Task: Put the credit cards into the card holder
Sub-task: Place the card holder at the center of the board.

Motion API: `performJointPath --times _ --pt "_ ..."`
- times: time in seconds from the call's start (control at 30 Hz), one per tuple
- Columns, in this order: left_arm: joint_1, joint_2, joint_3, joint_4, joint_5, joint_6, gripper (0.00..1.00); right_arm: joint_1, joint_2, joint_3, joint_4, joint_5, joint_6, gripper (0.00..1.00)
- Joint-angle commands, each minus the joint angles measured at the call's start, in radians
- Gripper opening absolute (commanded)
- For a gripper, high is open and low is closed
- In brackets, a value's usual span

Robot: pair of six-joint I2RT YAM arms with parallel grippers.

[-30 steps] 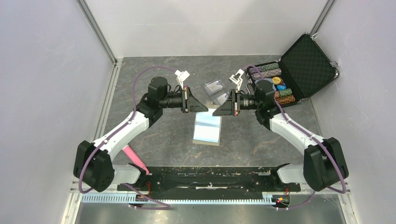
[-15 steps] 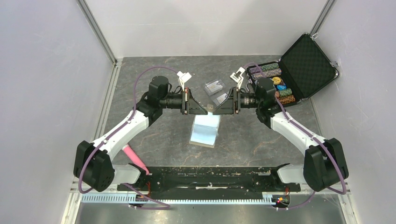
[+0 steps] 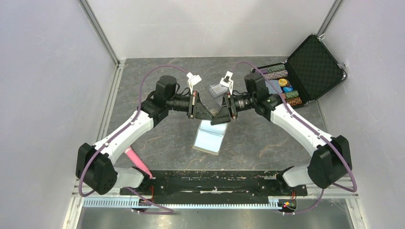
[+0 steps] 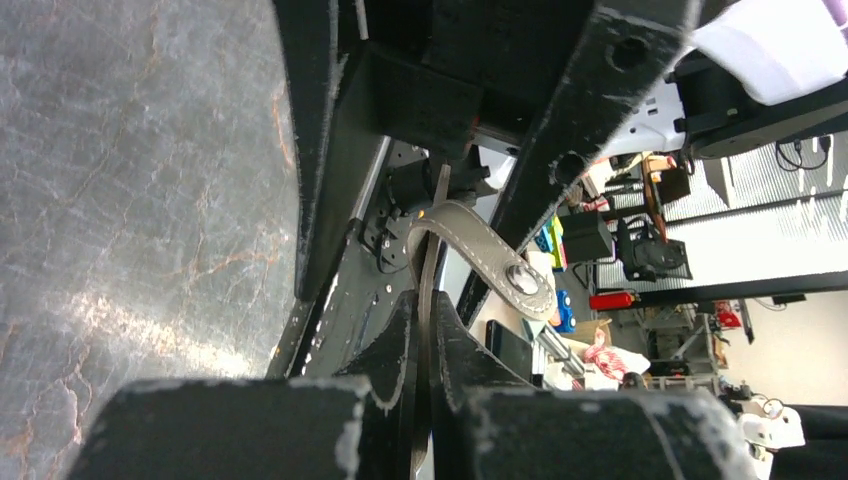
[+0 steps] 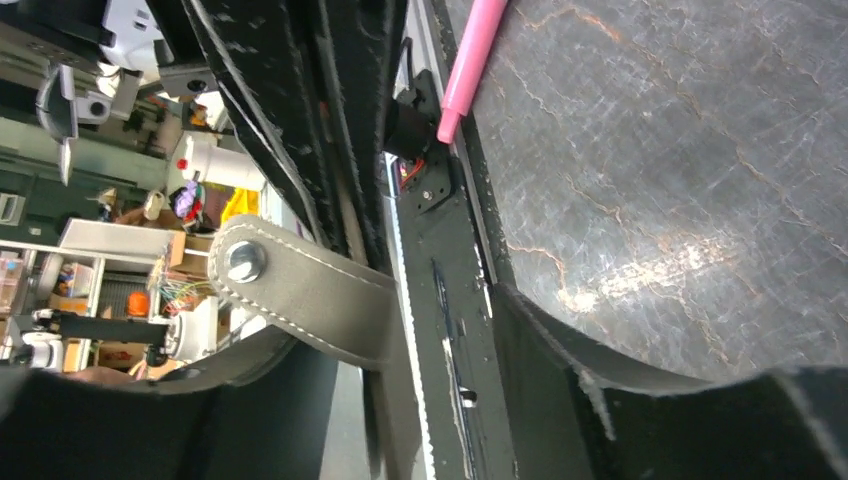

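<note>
The card holder (image 3: 209, 139) hangs opened between the two arms, its pale blue inside facing up and its lower end well above the table. My left gripper (image 3: 205, 113) is shut on its upper edge. In the left wrist view that thin edge sits pinched between the jaws of the left gripper (image 4: 428, 305), with the grey strap and snap (image 4: 492, 263) curling just beyond. My right gripper (image 3: 218, 116) faces the left one, open. In the right wrist view the strap (image 5: 300, 288) lies between the wide-apart jaws of the right gripper (image 5: 400, 345), not clamped. The credit cards are hidden.
An open black poker-chip case (image 3: 313, 67) with chip stacks (image 3: 282, 87) stands at the back right. A clear plastic case (image 3: 218, 89) lies behind the grippers. A pink pen (image 3: 136, 160) lies near the left arm's base, seen as a pink pen (image 5: 470, 60) in the right wrist view.
The right gripper has let go, opened, and shifted slightly beside the left gripper. The card holder's hanging end has swung slightly left. The left gripper stays shut.
</note>
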Motion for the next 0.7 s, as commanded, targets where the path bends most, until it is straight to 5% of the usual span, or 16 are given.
performJointPath --times 0.0,0.13,0.23,0.33,0.53,0.67 --pt "-0.016 0.005 0.048 -0.021 0.016 0.043 0.02 0.034 0.064 0.136 -0.343 0.107 -0.305 0.53" --pt "-0.016 0.009 0.052 -0.036 -0.02 0.048 0.02 0.036 0.069 0.13 -0.379 0.078 -0.346 0.22" --pt "-0.016 0.012 0.058 -0.059 -0.063 0.055 0.13 0.037 0.064 0.106 -0.354 0.065 -0.334 0.0" --pt "-0.016 0.011 0.082 -0.138 -0.149 0.088 0.46 0.037 0.065 0.086 -0.343 0.092 -0.325 0.0" --pt "-0.016 -0.05 0.127 -0.28 -0.377 0.135 0.94 -0.007 0.057 -0.023 -0.182 0.181 -0.158 0.0" --pt "-0.016 -0.119 0.116 -0.291 -0.485 0.123 1.0 -0.096 0.009 -0.184 0.061 0.249 0.089 0.0"
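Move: The open card holder hangs from the left fingers' pinch at its far end, its middle about 4 cm back and 5 cm below the left hand, 1 cm to its right. From the right hand, the holder's middle lies some 4 cm back, 1 cm left and 5 cm down. On the table roughly 24 cm below the right hand, the near clear box stands about 19 cm ahead and 8 cm right, the far clear box 26 cm ahead and 4 cm right. The card holder changes hands: the right fingers, partly open around its far end beside the strap, draw back slightly and pinch shut on it. The left fingers then let go, opening wide, and that hand, having sunk 2.5 cm, backs off forward and left, turning some 15 degrees counter-clockwise. The right hand keeps its pinch and carries the holder about 8 cm down, also drifting right. ##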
